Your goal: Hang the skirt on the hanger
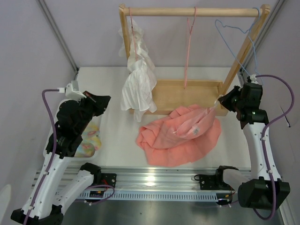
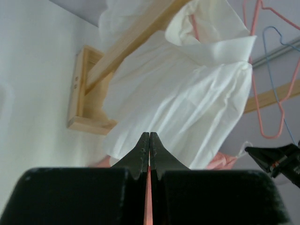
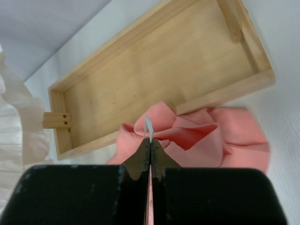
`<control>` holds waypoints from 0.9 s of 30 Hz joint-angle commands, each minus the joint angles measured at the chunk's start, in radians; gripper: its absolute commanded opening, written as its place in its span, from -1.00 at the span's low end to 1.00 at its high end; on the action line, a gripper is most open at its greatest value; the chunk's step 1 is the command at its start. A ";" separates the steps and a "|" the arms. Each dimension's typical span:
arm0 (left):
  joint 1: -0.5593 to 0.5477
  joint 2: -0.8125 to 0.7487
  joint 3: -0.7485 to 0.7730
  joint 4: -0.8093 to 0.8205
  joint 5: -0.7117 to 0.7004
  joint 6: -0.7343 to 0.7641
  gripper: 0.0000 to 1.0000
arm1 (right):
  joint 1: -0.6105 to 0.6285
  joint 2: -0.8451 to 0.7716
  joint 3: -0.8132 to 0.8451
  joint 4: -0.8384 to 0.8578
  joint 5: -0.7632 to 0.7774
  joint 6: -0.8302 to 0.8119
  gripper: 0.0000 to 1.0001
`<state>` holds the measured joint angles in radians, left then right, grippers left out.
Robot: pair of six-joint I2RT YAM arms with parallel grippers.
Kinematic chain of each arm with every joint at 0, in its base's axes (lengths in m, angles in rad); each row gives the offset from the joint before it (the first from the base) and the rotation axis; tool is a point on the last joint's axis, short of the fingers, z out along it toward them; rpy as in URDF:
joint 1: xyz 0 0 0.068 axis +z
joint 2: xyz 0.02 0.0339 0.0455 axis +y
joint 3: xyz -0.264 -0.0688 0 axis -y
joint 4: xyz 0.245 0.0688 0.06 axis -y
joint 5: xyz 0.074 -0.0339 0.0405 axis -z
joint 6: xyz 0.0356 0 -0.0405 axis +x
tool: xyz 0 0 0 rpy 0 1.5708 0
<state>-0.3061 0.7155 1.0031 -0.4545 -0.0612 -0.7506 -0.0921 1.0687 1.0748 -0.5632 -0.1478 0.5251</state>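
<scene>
The salmon-pink skirt (image 1: 180, 138) lies crumpled on the table in front of the wooden rack. Its right corner is pulled up toward my right gripper (image 1: 219, 101). In the right wrist view that gripper (image 3: 150, 140) is shut on a thin white loop of the skirt (image 3: 197, 140), and the loop's end sticks out past the tips. The pink wire hanger (image 1: 189, 47) hangs empty from the rack's rail, above the tray. My left gripper (image 1: 107, 100) is shut and holds nothing. It (image 2: 150, 136) hovers at the left and points at the white garment.
A white ruffled garment (image 1: 138, 79) hangs on another pink hanger at the rail's left end. A light-blue wire hanger (image 1: 234, 37) hangs at the right end. The wooden rack's tray base (image 1: 187, 93) stands behind the skirt. A yellow-and-blue patterned cloth (image 1: 91, 138) lies under the left arm.
</scene>
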 commanded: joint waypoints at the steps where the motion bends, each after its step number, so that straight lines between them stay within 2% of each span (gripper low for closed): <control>1: -0.017 0.004 -0.119 0.078 0.183 0.016 -1.00 | 0.047 0.004 0.044 -0.023 -0.009 0.013 -1.00; 2: -0.031 -0.005 -0.153 0.103 0.216 0.014 -1.00 | 0.057 -0.010 0.010 -0.020 -0.001 0.015 -1.00; 3: -0.080 -0.026 -0.190 0.194 0.281 0.011 -1.00 | 0.064 -0.018 -0.012 -0.014 -0.001 0.021 -1.00; 5: -0.167 -0.053 -0.331 0.276 0.272 -0.001 -0.97 | 0.089 -0.038 -0.061 0.006 -0.001 0.029 -1.00; 6: -0.283 -0.059 -0.355 0.316 0.235 0.006 -0.92 | 0.112 -0.065 -0.111 0.011 0.007 0.041 -1.00; 8: -0.390 -0.031 -0.388 0.324 0.128 0.025 -0.85 | 0.200 -0.096 -0.157 0.022 0.043 0.052 -1.00; 9: -0.486 -0.016 -0.394 0.351 0.092 0.040 -0.79 | 0.233 -0.110 -0.177 0.025 0.086 0.061 -1.00; 11: -0.565 0.041 -0.393 0.376 -0.012 0.051 -0.65 | 0.319 -0.141 -0.217 0.016 0.131 0.087 -1.00; 13: -0.648 0.100 -0.353 0.392 -0.055 0.072 -0.57 | 0.354 -0.159 -0.239 0.017 0.180 0.102 -1.00; 14: -0.675 0.170 -0.341 0.399 -0.102 0.092 -0.44 | 0.376 -0.162 -0.242 0.011 0.189 0.105 -1.00; 16: -0.747 0.251 -0.265 0.404 -0.146 0.118 -0.39 | 0.391 -0.164 -0.248 0.010 0.214 0.108 -1.00; 17: -0.767 0.341 -0.214 0.398 -0.166 0.129 -0.33 | 0.396 -0.162 -0.253 0.009 0.220 0.107 -1.00; 22: -0.967 0.585 0.053 0.286 -0.284 0.221 -0.25 | 0.396 -0.142 -0.250 0.013 0.231 0.096 -1.00; 24: -1.055 0.683 0.101 0.235 -0.322 0.243 -0.24 | 0.394 -0.133 -0.246 0.017 0.229 0.095 -1.00; 27: -1.129 0.803 0.198 0.203 -0.353 0.247 -0.24 | 0.396 -0.130 -0.248 0.025 0.226 0.093 -1.00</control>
<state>-1.3708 1.4364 1.1198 -0.1860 -0.3279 -0.5564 0.2993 0.9363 0.8246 -0.5686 0.0578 0.6170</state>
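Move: The left gripper is shut and empty, high up: the middle of the crumpled skirt lies about 30 cm to its right, level with it fore and aft, and some 31 cm below. The white cloth hangs some 12 cm ahead and 10 cm right at about gripper height; the wooden tray is 19 cm ahead, 30 cm right, on the table. The right gripper holds up the skirt's corner, with the skirt's middle about 7 cm back, 14 cm left and 22 cm down. Sweep the left gripper some 32 cm to the right, back and down, levelling off early, until it is over the skirt's near part; swing it clockwise about 50 degrees, roll its left side up and open the fingers part way as you go. Meanwhile keep the right fingers shut on the skirt's white-tabbed corner and bring it left, down and back, roughly 8 cm left, then hold still. ##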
